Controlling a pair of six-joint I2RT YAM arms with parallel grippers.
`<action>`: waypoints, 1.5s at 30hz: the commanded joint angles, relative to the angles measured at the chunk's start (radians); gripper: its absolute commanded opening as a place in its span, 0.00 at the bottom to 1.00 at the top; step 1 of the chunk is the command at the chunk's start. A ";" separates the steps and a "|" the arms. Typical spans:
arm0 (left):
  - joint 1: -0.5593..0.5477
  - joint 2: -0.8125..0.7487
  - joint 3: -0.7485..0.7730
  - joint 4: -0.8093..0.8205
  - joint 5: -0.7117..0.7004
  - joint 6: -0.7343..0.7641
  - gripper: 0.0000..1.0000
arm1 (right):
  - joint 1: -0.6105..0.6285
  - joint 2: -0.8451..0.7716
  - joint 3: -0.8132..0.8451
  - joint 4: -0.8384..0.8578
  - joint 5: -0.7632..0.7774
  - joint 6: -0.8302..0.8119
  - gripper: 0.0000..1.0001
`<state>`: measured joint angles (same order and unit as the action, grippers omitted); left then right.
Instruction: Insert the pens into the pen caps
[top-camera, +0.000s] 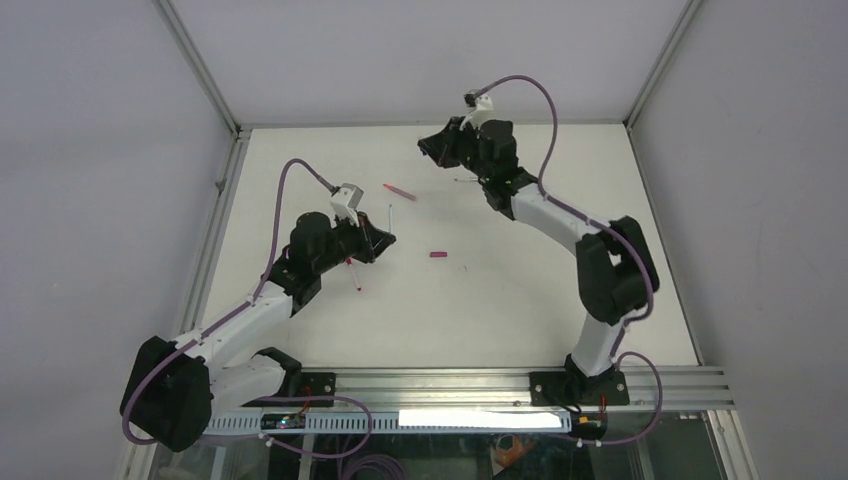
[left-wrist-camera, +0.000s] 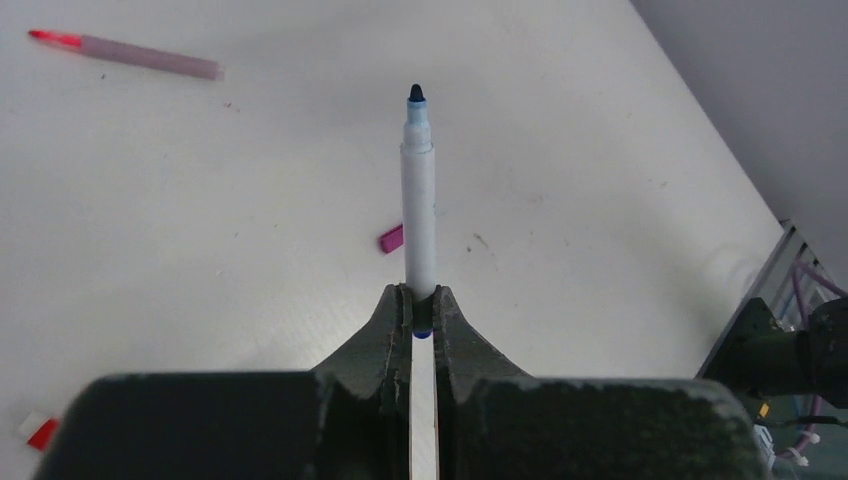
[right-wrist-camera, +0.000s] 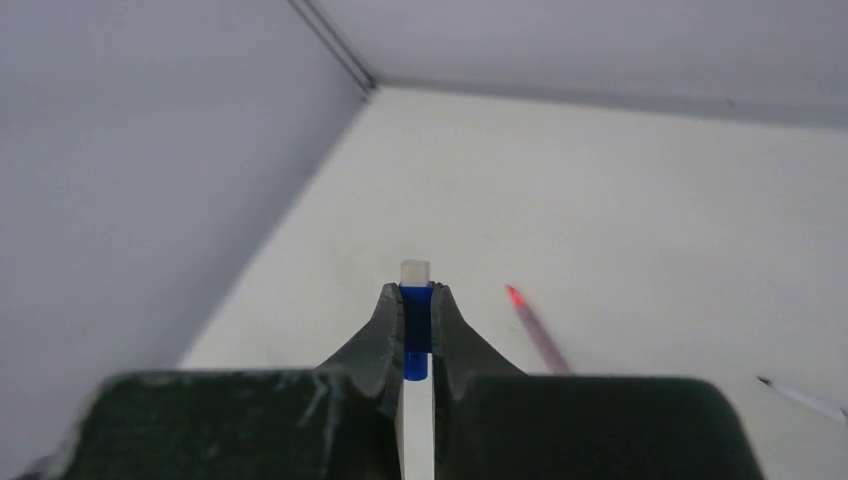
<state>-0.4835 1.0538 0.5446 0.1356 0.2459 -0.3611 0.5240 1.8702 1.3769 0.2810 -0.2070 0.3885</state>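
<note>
My left gripper is shut on the blue end of a white pen, whose dark blue tip points away over the table; in the top view this gripper hangs left of centre. At the far side my right gripper is shut on a blue pen cap, its pale end sticking out past the fingertips. A pink pen with a red tip lies between the arms. A magenta cap lies loose mid-table.
Another pen with a red end lies under the left arm. A thin pale pen lies beside the right arm, and shows at the right edge of the right wrist view. Grey walls close in the table's left, far and right sides.
</note>
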 joint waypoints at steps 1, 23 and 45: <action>0.000 0.035 -0.007 0.313 0.118 -0.038 0.00 | 0.021 -0.190 -0.174 0.449 -0.105 0.268 0.00; -0.007 0.106 0.129 0.472 0.230 -0.100 0.00 | 0.064 -0.314 -0.324 0.607 -0.218 0.428 0.00; -0.010 0.118 0.119 0.476 0.240 -0.107 0.00 | 0.072 -0.282 -0.277 0.669 -0.256 0.469 0.00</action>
<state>-0.4847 1.1728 0.6483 0.5438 0.4568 -0.4629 0.5900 1.6032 1.0412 0.8776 -0.4366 0.8406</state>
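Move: Beyond the left hand, about 19 cm ahead, 7 cm right and 6 cm higher, the right hand already grips the blue cap. Seen from the right hand, the uncapped blue pen held by the left lies some 18 cm back, 7 cm left and 2 cm lower. On the table, roughly 13 cm below the left hand, are the pink pen 24 cm straight ahead, the magenta cap 6 cm ahead and 10 cm right, and the red marker 1 cm back and 10 cm left. Drawing back about 12 cm and rising as much, the right hand brings the blue cap over the pen's tip, rolling its left side up and turning counter-clockwise, some 30 degrees in all. The left hand lifts the upright pen about 10 cm and carries it 5 cm right, its fingers tipping up and swinging clockwise, then holds still while the right eases on. Both grips stay shut. ##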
